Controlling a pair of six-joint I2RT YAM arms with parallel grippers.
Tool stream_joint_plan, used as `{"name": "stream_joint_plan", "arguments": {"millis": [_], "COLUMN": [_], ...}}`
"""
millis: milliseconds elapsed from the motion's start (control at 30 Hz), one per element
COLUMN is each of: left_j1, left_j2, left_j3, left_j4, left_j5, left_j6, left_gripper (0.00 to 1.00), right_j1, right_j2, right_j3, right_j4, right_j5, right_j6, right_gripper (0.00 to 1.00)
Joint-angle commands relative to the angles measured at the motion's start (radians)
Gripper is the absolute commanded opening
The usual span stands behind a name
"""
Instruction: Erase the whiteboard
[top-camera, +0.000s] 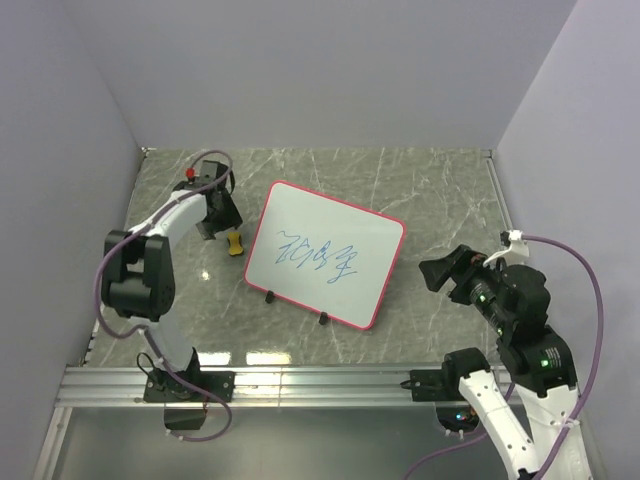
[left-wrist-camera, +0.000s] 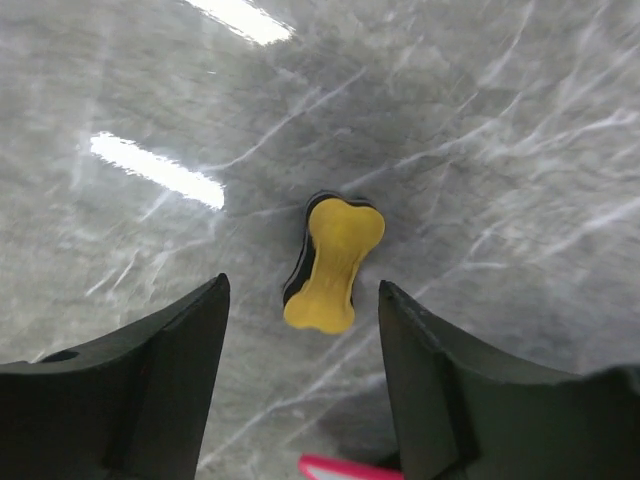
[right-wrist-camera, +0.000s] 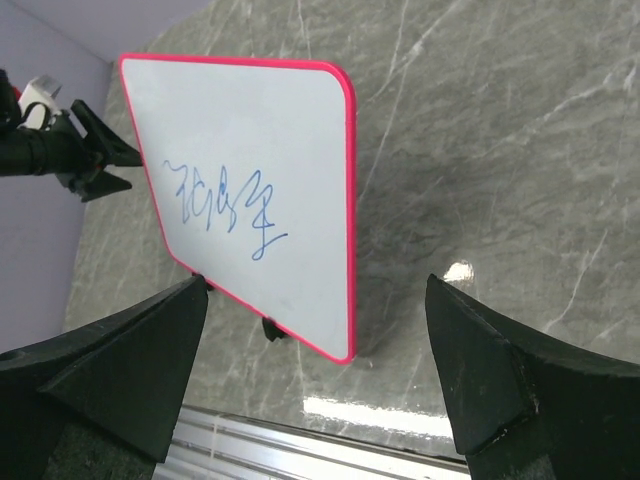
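Observation:
A whiteboard (top-camera: 325, 255) with a pink frame stands tilted on two small black feet in the middle of the table, with blue scribbles (top-camera: 318, 257) on it. It also shows in the right wrist view (right-wrist-camera: 250, 190). A yellow bone-shaped eraser (left-wrist-camera: 330, 262) with a black underside lies flat on the table left of the board; it shows small in the top view (top-camera: 236, 244). My left gripper (left-wrist-camera: 303, 300) is open and empty, hovering just above the eraser. My right gripper (right-wrist-camera: 315, 300) is open and empty, right of the board and facing it.
The table is grey marble (top-camera: 430, 190) with pale walls on three sides. A metal rail (top-camera: 320, 382) runs along the near edge by the arm bases. A corner of the board's pink frame (left-wrist-camera: 340, 468) shows between my left fingers.

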Motion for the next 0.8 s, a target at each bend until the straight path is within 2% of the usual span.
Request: {"name": "stream_joint_plan", "arguments": {"millis": [0, 267, 333, 400, 600, 767], "left_j1": [-0.035, -0.048, -0.048, -0.048, -0.052, -0.050], "left_j2": [0.067, 0.148, 0.163, 0.179, 0.185, 0.191], "left_j3": [0.052, 0.029, 0.032, 0.027, -0.026, -0.045], "left_j4": [0.016, 0.050, 0.041, 0.039, 0.076, 0.099], "left_j5": [-0.020, 0.000, -0.008, -0.008, 0.026, 0.041], "left_j6": [0.048, 0.037, 0.037, 0.031, 0.030, 0.030], "left_gripper": [0.64, 0.54, 0.47, 0.44, 0.44, 0.35], "right_j1": [0.010, 0.009, 0.009, 0.009, 0.007, 0.007], "right_j2": [0.044, 0.136, 0.145, 0.158, 0.199, 0.272], "right_j3": [0.013, 0.042, 0.044, 0.044, 0.070, 0.131], "right_j4": [-0.001, 0.021, 0.027, 0.038, 0.061, 0.097], "right_j5": [0.001, 0.030, 0.033, 0.036, 0.041, 0.035], "right_j6": [-0.026, -0.065, -0.066, -0.069, -0.083, -0.088], "right_gripper": [0.96, 0.96, 0.96, 0.96, 0.96, 0.96]}}
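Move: The yellow eraser lies almost directly below the left hand, about 7 cm down and 2 cm to its right. The whiteboard's middle is some 27 cm to that hand's right and 3 cm back, its near edge only 5 or 6 cm beyond the eraser. The board's nearer black clip sits about 13 cm right and 15 cm back. From the right hand the eraser is roughly 22 cm ahead, 45 cm left and 25 cm below. The left fingers come to pinch the eraser by its narrow waist: the hand sinks some 6.5 cm, quickly then easing, while drifting about 2 cm right, and the half-open fingers narrow around it, tilting slightly steeper. Meanwhile the empty right hand goes about 4 cm forward, dipping and then starting to rise, its open fingers tipping down a little. ##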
